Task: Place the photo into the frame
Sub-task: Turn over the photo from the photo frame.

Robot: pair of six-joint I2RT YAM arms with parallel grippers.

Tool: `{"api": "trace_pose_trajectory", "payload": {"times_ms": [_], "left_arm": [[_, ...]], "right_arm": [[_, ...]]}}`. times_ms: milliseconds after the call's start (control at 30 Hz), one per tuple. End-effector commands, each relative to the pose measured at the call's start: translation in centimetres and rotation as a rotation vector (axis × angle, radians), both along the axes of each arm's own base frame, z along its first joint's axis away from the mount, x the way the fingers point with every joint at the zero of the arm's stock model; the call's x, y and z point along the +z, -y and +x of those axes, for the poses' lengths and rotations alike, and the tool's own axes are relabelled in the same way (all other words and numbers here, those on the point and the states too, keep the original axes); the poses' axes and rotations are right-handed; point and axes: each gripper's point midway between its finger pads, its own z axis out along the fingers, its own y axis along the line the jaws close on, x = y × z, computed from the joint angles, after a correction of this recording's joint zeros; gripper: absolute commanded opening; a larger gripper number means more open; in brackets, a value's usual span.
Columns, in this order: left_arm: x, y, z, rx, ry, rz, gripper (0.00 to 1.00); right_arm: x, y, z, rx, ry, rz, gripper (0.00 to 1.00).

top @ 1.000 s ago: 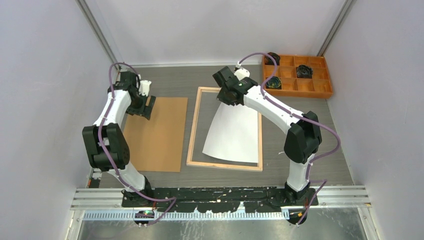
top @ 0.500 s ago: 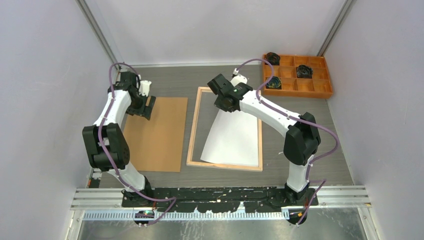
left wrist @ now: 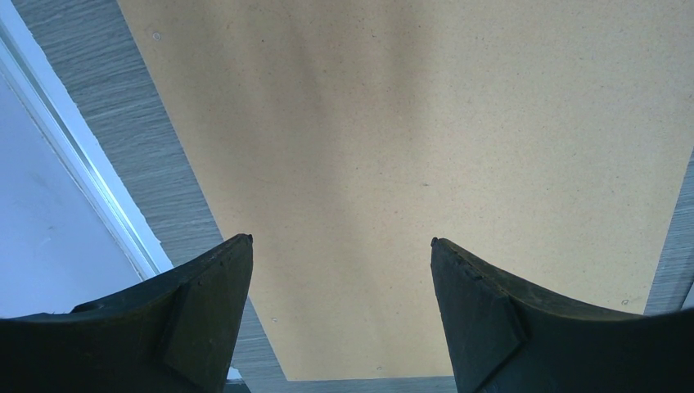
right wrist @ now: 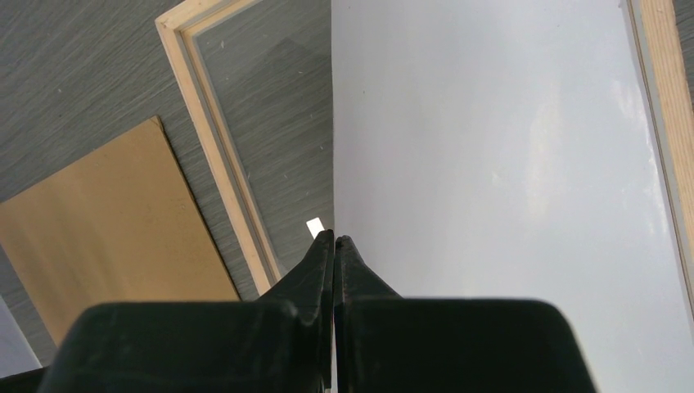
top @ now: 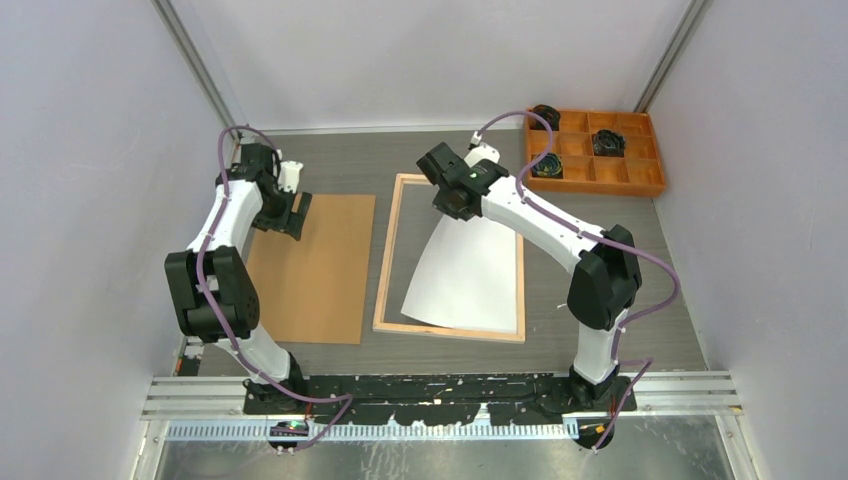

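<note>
The photo (top: 465, 275) shows its plain white back and lies curved inside the frame (top: 385, 260), with its left edge lifted and its near edge down by the frame's near rail. My right gripper (top: 455, 208) is shut on that left edge. In the right wrist view the fingertips (right wrist: 335, 237) pinch the white photo (right wrist: 491, 164), with the frame's light wood rail (right wrist: 214, 139) to the left. My left gripper (top: 290, 215) hangs open over the far end of the brown backing board (top: 310, 270). Nothing sits between its fingers (left wrist: 341, 241).
An orange compartment tray (top: 610, 186) with dark items stands at the far right. The backing board (left wrist: 409, 123) lies flat left of the frame. A glossy clear sheet (right wrist: 282, 123) seems to lie inside the frame. Grey walls close in both sides.
My right gripper has shifted a little nearer with the photo's left edge, and the photo's near edge has slid slightly left and nearer inside the frame. The left arm has not moved.
</note>
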Motion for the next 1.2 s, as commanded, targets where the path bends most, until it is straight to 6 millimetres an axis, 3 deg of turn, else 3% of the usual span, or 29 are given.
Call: {"api": "trace_pose_trajectory", "payload": {"times_ms": [0,67,300,633,733,1167], "left_arm": [[0.6,0.1,0.6,-0.015,0.040,-0.005,0.81],[0.6,0.1,0.7,-0.015,0.041,-0.005,0.81],[0.6,0.2,0.6,-0.019,0.036,-0.006,0.81],[0.8,0.1,0.7,-0.022,0.038,-0.003,0.81],[0.7,0.0,0.7,-0.019,0.034,0.005,0.81],[0.5,-0.3,0.5,-0.026,0.029,0.022,0.82]], "right_arm": [[2.0,0.3,1.2,-0.012,0.052,-0.008,0.01],[1.5,-0.1,1.2,0.006,0.038,-0.012,0.02],[0.0,-0.9,1.3,0.052,-0.001,-0.027,0.53],[-0.6,-1.6,1.9,0.080,-0.016,-0.017,0.92],[-0.9,-1.6,2.2,0.087,-0.026,-0.013,0.99],[-1.1,-2.8,2.8,0.146,-0.023,0.047,1.00]]}}
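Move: The frame's middle lies about 10 cm back of the right hand, nearly in line sideways (perhaps 1 cm to its left) and some 14 cm below. The photo, white back up and pinched by its left edge, has its middle 9 cm back and 4 cm to the right, roughly 11 cm below. The cardboard is centred about 28 cm left of this hand and 12 cm back. From the left hand the frame's middle is some 35 cm right and 9 cm back. The photo's left edge is let go over the frame: the right hand's fingers, shut on it, spread to wide open. Meanwhile the hand sinks about 3 cm towards the photo and frame, easing some 1.5 cm forward and 1 cm left, and turns slightly counter-clockwise, under 10 degrees. ##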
